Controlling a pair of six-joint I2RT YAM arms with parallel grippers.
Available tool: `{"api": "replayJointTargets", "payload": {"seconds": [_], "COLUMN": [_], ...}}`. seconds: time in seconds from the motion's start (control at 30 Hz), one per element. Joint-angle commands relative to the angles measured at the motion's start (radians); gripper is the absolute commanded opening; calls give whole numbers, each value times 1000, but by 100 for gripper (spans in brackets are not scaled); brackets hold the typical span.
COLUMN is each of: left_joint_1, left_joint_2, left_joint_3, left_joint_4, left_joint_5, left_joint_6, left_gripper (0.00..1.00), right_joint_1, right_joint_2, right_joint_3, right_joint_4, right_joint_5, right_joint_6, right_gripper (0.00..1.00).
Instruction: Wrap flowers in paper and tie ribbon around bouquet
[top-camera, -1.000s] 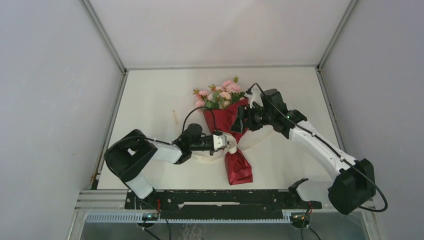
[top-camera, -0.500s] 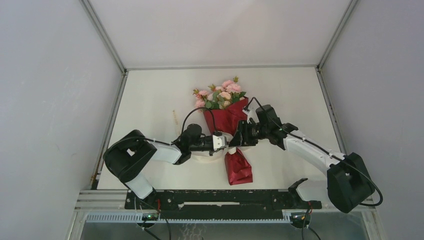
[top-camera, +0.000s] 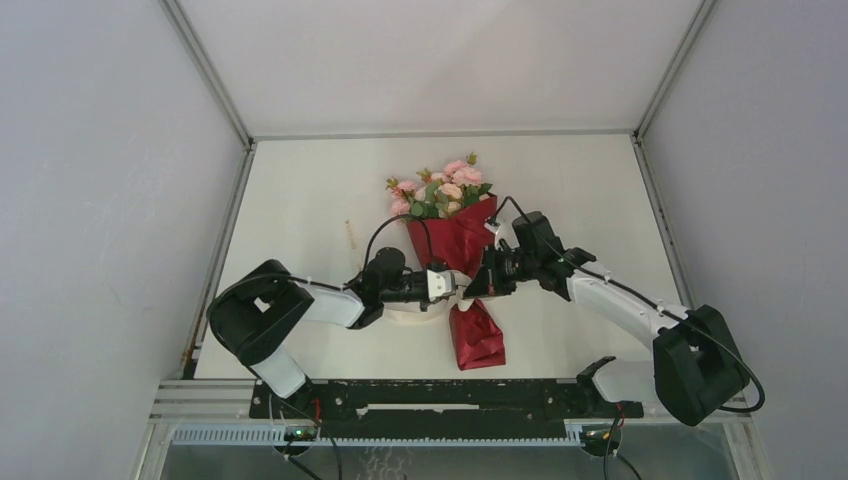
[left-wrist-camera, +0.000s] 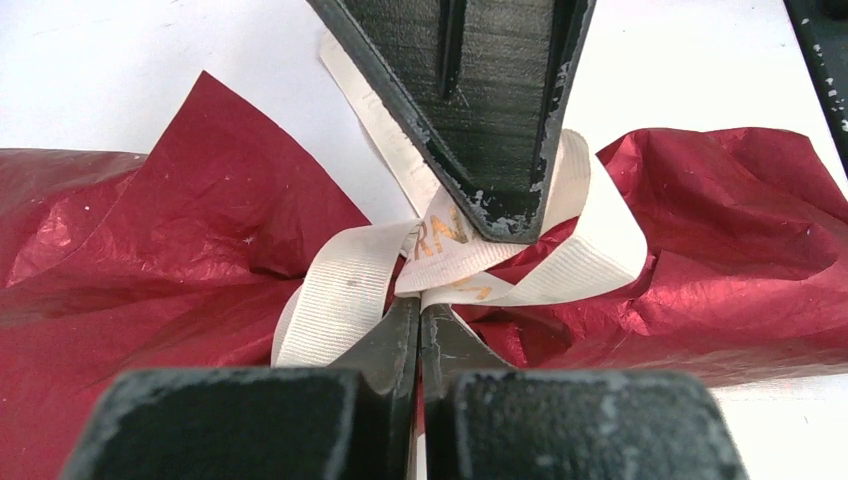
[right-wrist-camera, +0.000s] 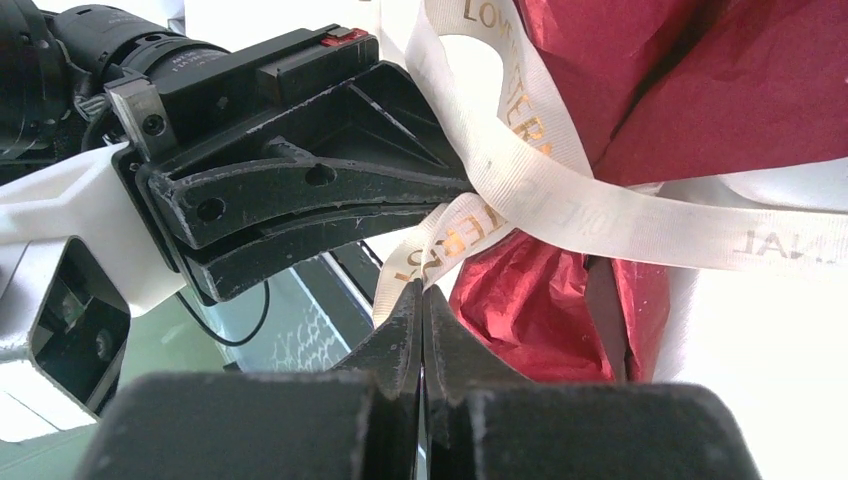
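The bouquet lies on the white table, pink flowers at the far end and dark red paper pinched at a waist, with a paper tail toward me. A cream ribbon with gold lettering loops round that waist. My left gripper comes in from the left, shut on a ribbon strand over the crinkled paper. My right gripper meets it from the right, tips nearly touching. In the right wrist view, the right gripper is shut on a lettered ribbon end beside the paper.
A loose stretch of ribbon lies on the table left of the bouquet. More loose ribbon lies under the left gripper. Grey walls close in the table on three sides, and a black rail runs along the near edge.
My right gripper has dropped from beside the upper paper cone to the bouquet's waist and shut on a ribbon end. The left gripper has held still, shut on its strand.
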Motion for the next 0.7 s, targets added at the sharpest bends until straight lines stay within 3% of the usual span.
{"api": "replayJointTargets", "payload": {"seconds": [0.0, 0.07, 0.13, 0.17, 0.27, 0.47, 0.67], "left_joint_1": [-9, -13, -17, -20, -25, -27, -28], "left_joint_2": [-18, -21, -20, -20, -19, -13, -10], "left_joint_3": [35, 33, 30, 30, 33, 42, 46], "left_joint_4": [-1, -10, -11, -11, -11, -11, -11], "left_joint_5": [-18, -20, -25, -27, -32, -41, -33], "left_joint_6": [14, 22, 28, 29, 26, 25, 24], "left_gripper": [0, 0, 0, 0, 0, 0, 0], "right_joint_1": [-11, -21, -20, -18, 6, 82, 99], "right_joint_2": [-52, -71, -108, -132, -199, -208, -160], "right_joint_3": [-16, -26, -39, -56, -125, -189, -203], "right_joint_4": [12, 24, 42, 60, 144, 195, 243], "right_joint_5": [-34, -59, -74, -82, -73, 101, 158], "right_joint_6": [-24, -36, -68, -85, -122, -178, -161], "right_gripper": [0, 2, 34, 45, 61, 64, 63]}}
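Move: My right fingers are shut on the ribbon at the bow. The bend of its near loop is about 3 cm back from them, level sideways and 1 cm lower. The knot lies some 3 cm ahead, 2 cm left and 2 cm lower, and the paper-wrapped stem end roughly 8 cm back, 2 cm right and 3 cm down. From my left hand, closed on ribbon at the knot, that bend is about 6 cm back, 2 cm right and 1 cm higher. I let go of the ribbon with my right hand, opening to well over half, and back off about 3 cm towards the loop's bend, lifting 1 cm and then sinking 3 cm so the open fingers come down astride the loop. The hand rolls some 15 degrees on the way, while my left keeps its pinch at the knot. ##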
